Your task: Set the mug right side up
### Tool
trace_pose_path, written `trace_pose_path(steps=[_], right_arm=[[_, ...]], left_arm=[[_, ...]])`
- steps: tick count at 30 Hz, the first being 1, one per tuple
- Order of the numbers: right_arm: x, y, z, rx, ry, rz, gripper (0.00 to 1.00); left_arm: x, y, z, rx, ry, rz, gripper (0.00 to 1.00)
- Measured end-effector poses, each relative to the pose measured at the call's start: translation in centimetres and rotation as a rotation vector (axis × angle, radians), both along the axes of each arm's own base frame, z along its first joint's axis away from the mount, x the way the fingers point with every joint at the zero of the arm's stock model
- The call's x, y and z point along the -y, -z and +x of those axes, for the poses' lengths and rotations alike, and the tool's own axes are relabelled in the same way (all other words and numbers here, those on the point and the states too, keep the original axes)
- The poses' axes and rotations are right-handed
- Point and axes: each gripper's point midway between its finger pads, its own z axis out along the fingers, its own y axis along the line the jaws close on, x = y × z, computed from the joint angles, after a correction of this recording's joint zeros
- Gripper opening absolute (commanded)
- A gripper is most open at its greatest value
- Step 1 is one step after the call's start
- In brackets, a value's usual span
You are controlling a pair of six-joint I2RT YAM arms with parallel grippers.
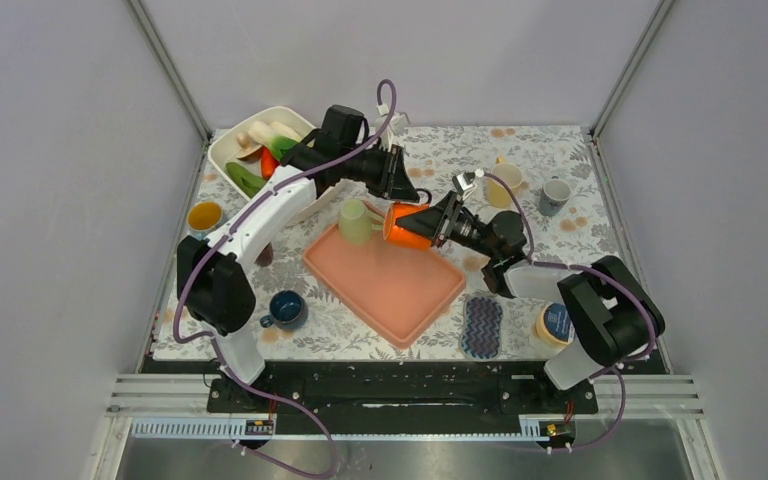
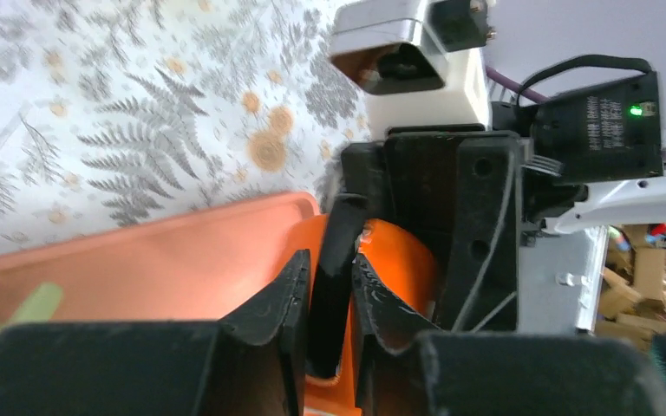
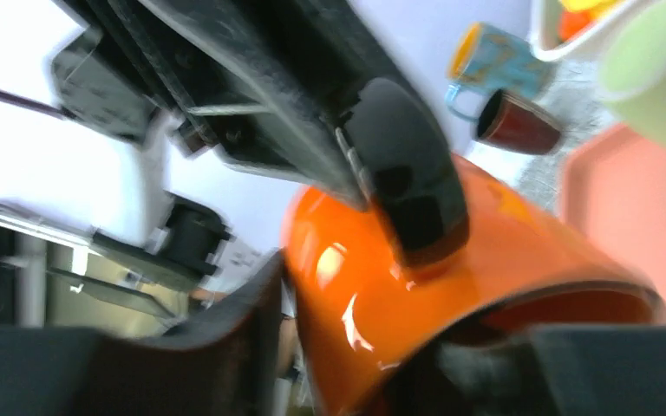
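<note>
The orange mug point(image 1: 407, 225) with a black handle point(image 3: 408, 182) hangs tilted on its side above the far edge of the pink tray point(image 1: 385, 285), its mouth towards the right arm. My right gripper point(image 1: 440, 222) is shut on the mug's wall, with one finger point(image 3: 225, 338) outside and the other inside the mouth. In the right wrist view the mug point(image 3: 486, 260) fills the middle and lower right of the frame. My left gripper point(image 1: 402, 192) comes from the far side. In the left wrist view the left gripper point(image 2: 329, 260) is shut on the black handle point(image 2: 338, 234), with the orange body point(image 2: 399, 260) behind it.
A light green mug point(image 1: 357, 222) stands on the tray's far left corner. A white basin point(image 1: 225, 150) of vegetables is at the back left. Blue point(image 1: 285, 308), dark red point(image 1: 263, 255) and yellow-lined point(image 1: 205, 215) mugs are on the left. A grey mug point(image 1: 555, 195), a striped sponge point(image 1: 481, 325) and a cup point(image 1: 555, 322) are on the right.
</note>
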Motion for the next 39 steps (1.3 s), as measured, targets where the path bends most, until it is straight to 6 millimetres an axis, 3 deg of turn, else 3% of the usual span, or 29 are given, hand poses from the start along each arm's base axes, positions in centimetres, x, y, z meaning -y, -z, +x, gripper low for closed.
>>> trace_pose_path(steps=[2, 3, 6, 8, 9, 12, 14, 20, 25, 30, 33, 35, 39], right_arm=[[0.1, -1.8, -0.2, 0.003, -0.019, 0.068, 0.00], [0.2, -2.7, -0.2, 0.024, -0.015, 0.086, 0.00], [0.6, -3.9, -0.1, 0.053, 0.005, 0.071, 0.00], [0.7, -4.0, -0.3, 0.099, 0.021, 0.009, 0.00], [0.9, -3.7, -0.3, 0.111, 0.034, -0.033, 0.00], [1.9, -2.5, 0.2, 0.144, 0.082, -0.177, 0.00], [3.5, -1.7, 1.6, 0.158, 0.156, -0.298, 0.00], [12.3, 0.8, 6.7, 0.153, 0.444, -0.686, 0.00], [21.9, 4.5, 9.2, 0.020, 0.630, -1.056, 0.00], [34.6, 8.5, 10.3, -0.260, 0.812, -1.279, 0.00], [40.3, 11.5, 10.4, -0.432, 0.864, -1.352, 0.00], [41.9, 13.4, 10.7, -0.510, 0.844, -1.370, 0.00], [43.1, 17.1, 11.5, -0.608, 0.788, -1.376, 0.00]], left_arm=[[-0.2, -0.6, 0.4, 0.027, 0.004, -0.021, 0.00], [-0.4, -0.9, 0.7, 0.040, 0.001, -0.029, 0.04], [-0.6, -1.8, 0.7, 0.063, -0.006, -0.044, 0.62], [-0.7, -2.1, 0.6, 0.084, -0.016, -0.033, 0.93], [-0.8, -2.1, 0.5, 0.087, -0.034, -0.017, 0.98], [-1.7, -2.1, 0.7, 0.131, -0.082, 0.047, 0.99], [-2.7, -2.3, 1.6, 0.170, -0.132, 0.089, 0.99], [-7.1, -3.3, 4.9, 0.339, -0.282, 0.222, 0.99], [-9.3, -2.7, 5.2, 0.444, -0.287, 0.328, 0.99], [-10.7, 0.2, 4.5, 0.476, -0.209, 0.446, 0.99], [-11.2, 2.0, 3.6, 0.481, -0.134, 0.508, 0.99], [-11.4, 2.6, 3.1, 0.494, -0.086, 0.538, 0.99], [-10.8, 3.2, 2.1, 0.561, 0.032, 0.586, 0.99]])
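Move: The orange mug hangs sideways in the air, its handle in the left fingers: its body is about 6 cm back from the left hand, 1 cm left and 2 cm down, and only 2 cm left and 1 cm back from the right hand point, within the half-open right fingers. From the right hand, the green mug is some 14 cm ahead, 12 left; the yellow mug 24 ahead, 25 right; the white mug 21 ahead, 37 right, all roughly 19 cm lower. The right fingers close on the orange mug's wall near the rim, the left fingers open wide off the handle, and the right hand, after a small lift, swings the mug some 43 cm right and 11 forward, sinking about 17 overall and rolling nearly 100 degrees until its fingers point steeply down near the white mug. The left hand first goes left and forward, then comes back and down towards the green mug, ending about 11 cm left with the fingers turned more downward. ##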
